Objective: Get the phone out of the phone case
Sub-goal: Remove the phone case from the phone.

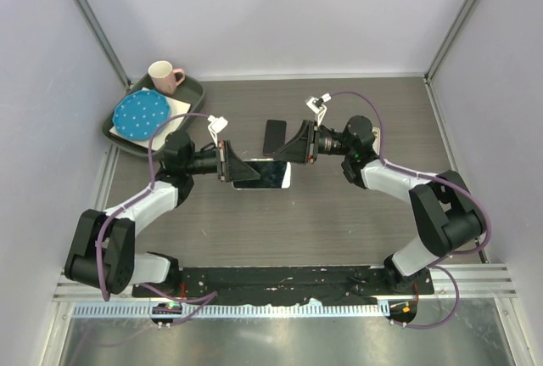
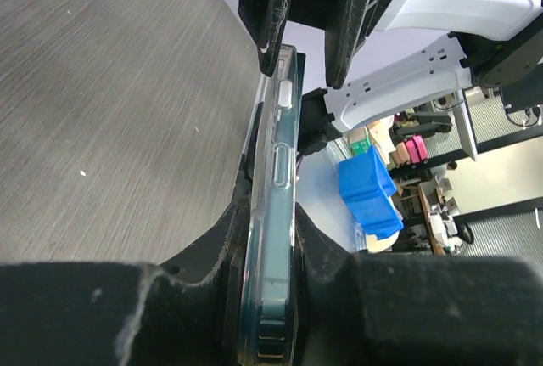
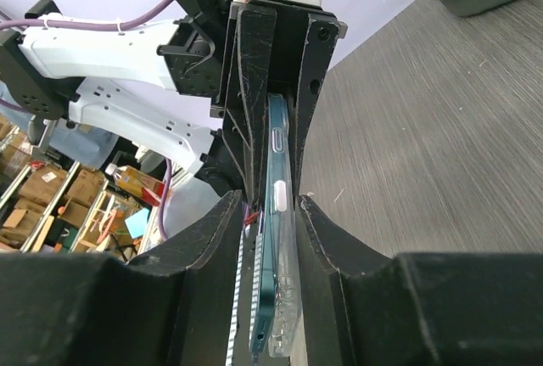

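Note:
A teal phone (image 3: 273,298) in a clear phone case (image 3: 291,315) hangs roughly flat, screen up, above the table between my two arms, seen as a dark slab (image 1: 261,176) from above. My left gripper (image 1: 227,163) (image 2: 270,298) is shut on one end, pads pressed on both faces of phone (image 2: 286,213) and case (image 2: 257,213). My right gripper (image 1: 296,156) (image 3: 271,239) straddles the other end with its jaws apart and a gap showing beside the phone's face. At that end the phone's corner stands slightly away from the case.
A dark flat rectangle (image 1: 275,136) lies on the table just behind the phone. A green tray (image 1: 193,92) at the back left holds a pink mug (image 1: 164,76) and a blue dotted plate (image 1: 142,114). White walls close in the back and sides.

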### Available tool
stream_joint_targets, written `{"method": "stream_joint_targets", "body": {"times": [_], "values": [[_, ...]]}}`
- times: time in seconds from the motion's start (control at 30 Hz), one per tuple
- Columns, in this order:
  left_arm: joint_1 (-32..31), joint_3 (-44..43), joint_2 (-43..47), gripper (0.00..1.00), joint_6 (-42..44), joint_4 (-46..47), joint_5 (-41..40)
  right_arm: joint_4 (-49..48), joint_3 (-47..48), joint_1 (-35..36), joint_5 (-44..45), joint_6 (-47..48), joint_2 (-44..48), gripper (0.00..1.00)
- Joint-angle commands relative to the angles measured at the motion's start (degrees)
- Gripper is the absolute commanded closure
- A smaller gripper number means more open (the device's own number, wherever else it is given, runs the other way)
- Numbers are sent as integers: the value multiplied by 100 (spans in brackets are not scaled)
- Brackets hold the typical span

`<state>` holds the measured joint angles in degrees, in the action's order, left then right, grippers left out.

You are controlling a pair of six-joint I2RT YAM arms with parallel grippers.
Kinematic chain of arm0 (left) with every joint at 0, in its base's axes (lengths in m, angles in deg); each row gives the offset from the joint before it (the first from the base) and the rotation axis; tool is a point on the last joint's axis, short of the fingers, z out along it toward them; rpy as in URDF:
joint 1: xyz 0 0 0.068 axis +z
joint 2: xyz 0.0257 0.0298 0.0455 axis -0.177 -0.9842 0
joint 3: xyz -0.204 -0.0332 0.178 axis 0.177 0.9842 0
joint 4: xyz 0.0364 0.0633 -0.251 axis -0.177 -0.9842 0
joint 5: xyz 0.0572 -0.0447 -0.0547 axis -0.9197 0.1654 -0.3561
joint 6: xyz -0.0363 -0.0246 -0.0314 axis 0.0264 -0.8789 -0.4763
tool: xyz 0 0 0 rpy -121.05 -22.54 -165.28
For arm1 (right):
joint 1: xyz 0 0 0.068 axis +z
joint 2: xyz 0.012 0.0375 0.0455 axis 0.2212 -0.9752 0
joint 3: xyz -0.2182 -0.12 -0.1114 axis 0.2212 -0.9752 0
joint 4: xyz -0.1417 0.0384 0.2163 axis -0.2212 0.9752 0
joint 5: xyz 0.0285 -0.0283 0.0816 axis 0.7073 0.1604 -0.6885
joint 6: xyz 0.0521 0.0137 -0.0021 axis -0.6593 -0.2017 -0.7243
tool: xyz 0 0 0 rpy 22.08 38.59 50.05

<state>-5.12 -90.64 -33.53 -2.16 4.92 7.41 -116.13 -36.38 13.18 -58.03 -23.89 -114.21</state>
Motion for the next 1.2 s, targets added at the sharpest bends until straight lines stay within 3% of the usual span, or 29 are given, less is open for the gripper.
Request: {"method": "stream_joint_targets", "body": {"times": [0.0,0.17,0.23,0.33,0.47,0.6,0.73,0.8,1.0,1.17], "values": [[221,106,-131,100,-329,253,-1219,-414,126,243,-558,51,584,62],[204,141,-97,100,-725,1088,-744,-958,495,16,-752,-799,471,55],[213,158,-9,100,-795,1273,-656,-1476,557,-169,-874,-1353,365,52],[213,220,115,100,-1225,1835,-559,-3247,461,-319,-892,-2540,128,50],[213,62,123,100,-1831,2485,-436,-3623,443,-337,-989,-2921,162,45],[213,-88,115,100,-2394,3162,-471,-3204,241,-337,-1059,-2299,618,38],[213,-210,176,100,-2825,3479,-436,-819,-14,-354,-989,-445,1172,36],[213,-211,211,100,-2887,3594,-436,-207,3,-372,-945,426,1366,36],[213,-298,299,100,-3238,4015,-383,-28,-49,-784,-787,631,1788,36],[134,-597,291,100,-3485,4271,-304,-335,-58,-908,-769,297,1448,37]]}}
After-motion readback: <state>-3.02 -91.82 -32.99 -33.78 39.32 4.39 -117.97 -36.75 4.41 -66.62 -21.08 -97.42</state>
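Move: The phone in its clear case is held by its left end in the left hand, its middle about 4 cm to that hand's right at the same height. From the right hand, whose half-open fingers straddle its far right edge, that middle is roughly 5 cm left, 3 cm back and 3 cm below. On the table some 24 cm below the right hand, the black phone lies about 23 cm ahead and 2 cm left, the pale phone 21 cm ahead and 28 cm right. The right fingers spread wider and come clear of the cased phone's far right edge as that hand rises about 8 cm and draws off some 6 cm to the right, swinging back first and then partly forward again, while it rolls about its fingers by some 20 degrees with its forward side lifting. The left hand keeps its pinch on the left end, goes briefly forward a little and carries phone and case up about 10 cm with little net sideways travel, tipping its fingertips up some 15 degrees. ##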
